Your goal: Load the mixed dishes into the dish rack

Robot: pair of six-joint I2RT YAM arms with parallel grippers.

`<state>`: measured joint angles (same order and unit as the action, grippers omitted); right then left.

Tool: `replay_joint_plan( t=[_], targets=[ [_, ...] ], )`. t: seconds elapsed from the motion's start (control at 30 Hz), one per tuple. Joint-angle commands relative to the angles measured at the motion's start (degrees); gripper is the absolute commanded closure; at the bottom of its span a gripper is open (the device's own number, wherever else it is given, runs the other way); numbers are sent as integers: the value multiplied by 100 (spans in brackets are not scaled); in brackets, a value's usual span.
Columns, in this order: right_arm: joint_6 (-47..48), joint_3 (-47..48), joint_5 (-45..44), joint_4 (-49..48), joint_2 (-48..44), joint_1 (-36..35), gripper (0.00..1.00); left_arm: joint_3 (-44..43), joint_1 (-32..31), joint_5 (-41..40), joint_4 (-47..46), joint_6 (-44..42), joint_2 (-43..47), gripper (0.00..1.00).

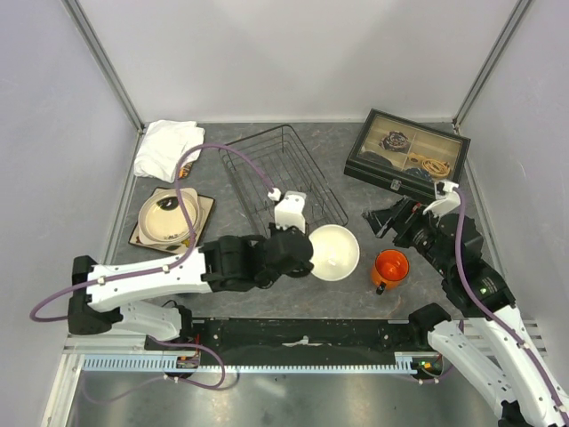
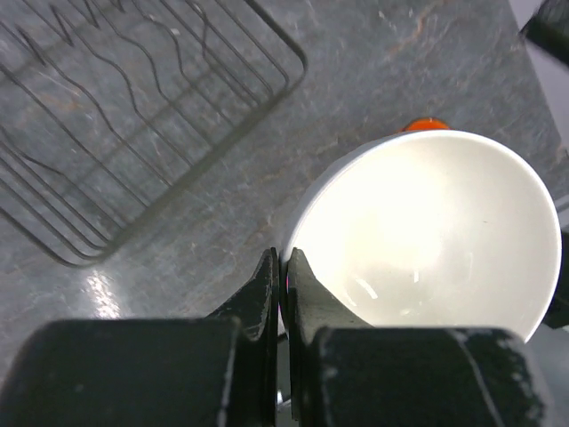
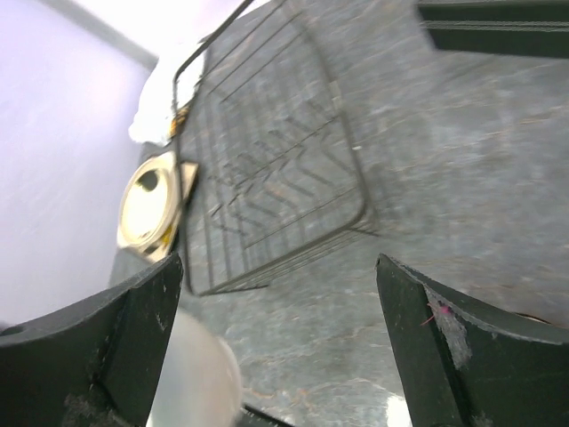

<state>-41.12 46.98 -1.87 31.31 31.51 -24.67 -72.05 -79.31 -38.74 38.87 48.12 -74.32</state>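
Observation:
My left gripper (image 1: 305, 250) is shut on the near-left rim of the white bowl (image 1: 335, 253), just right of the dish rack's near corner. In the left wrist view the fingertips (image 2: 267, 277) pinch the bowl (image 2: 436, 240) rim, and a sliver of the orange mug (image 2: 425, 125) shows behind it. The mug (image 1: 390, 267) stands right of the bowl. My right gripper (image 1: 380, 219) hangs open above the table beyond the mug, holding nothing (image 3: 280, 294). The black wire dish rack (image 1: 280, 178) holds nothing. The brown-rimmed round plate (image 1: 167, 218) lies on the square plate (image 1: 206, 206) at the left.
A folded white cloth (image 1: 167, 147) lies at the back left. A black glass-lidded box (image 1: 407, 156) sits at the back right, close behind my right gripper. Grey walls with metal posts enclose the table on three sides.

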Motion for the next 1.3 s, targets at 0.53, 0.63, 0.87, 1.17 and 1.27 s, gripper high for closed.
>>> replay_joint_plan(
  t=[0.53, 0.63, 0.87, 1.17, 1.27],
  targets=[
    [-633, -892, 2032, -1812, -277, -21, 2, 112, 715, 543, -943, -830, 375, 98],
    [-739, -1076, 2164, -1962, -250, -30, 2, 42, 759, 587, -1004, -927, 392, 98],
    [-1037, -1367, 2480, -2348, -189, -21, 2, -20, 820, 701, -1075, -1041, 384, 98],
    [-1415, -1736, 3025, -3086, -66, -30, 2, 103, 829, 842, -1171, -945, 427, 98],
    [-1653, -1929, 3105, -3367, -109, -21, 2, 130, 829, 825, -1172, -936, 489, 99]
  ],
)
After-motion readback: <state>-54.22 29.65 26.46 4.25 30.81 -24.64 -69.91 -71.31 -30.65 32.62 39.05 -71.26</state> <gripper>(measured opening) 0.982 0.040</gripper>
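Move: The left gripper already holds the bowl by its left rim, the bowl's middle about 6 cm to its right and 2 cm below. The open right gripper waits some 14 cm right of the left one, 7 cm farther out and 3 cm higher. From the right gripper, the bowl's middle lies about 9 cm left, 6 cm back and 5 cm below; the orange mug stands 6 cm right, 4 cm back, 21 cm below, and the dish rack's middle 21 cm left, 15 cm ahead, 21 cm below. Bring the wide-open right gripper about 8 cm left and some 3 cm back to the bowl's right rim, rising a little, then dipping to end slightly lower, while turning it some 25 degrees counter-clockwise and rolling its left side up. Get one finger over the bowl's mouth, the other outside the wall. Ease the left gripper about 3 cm forward early, then hold it nearly still, keeping its pinch. ##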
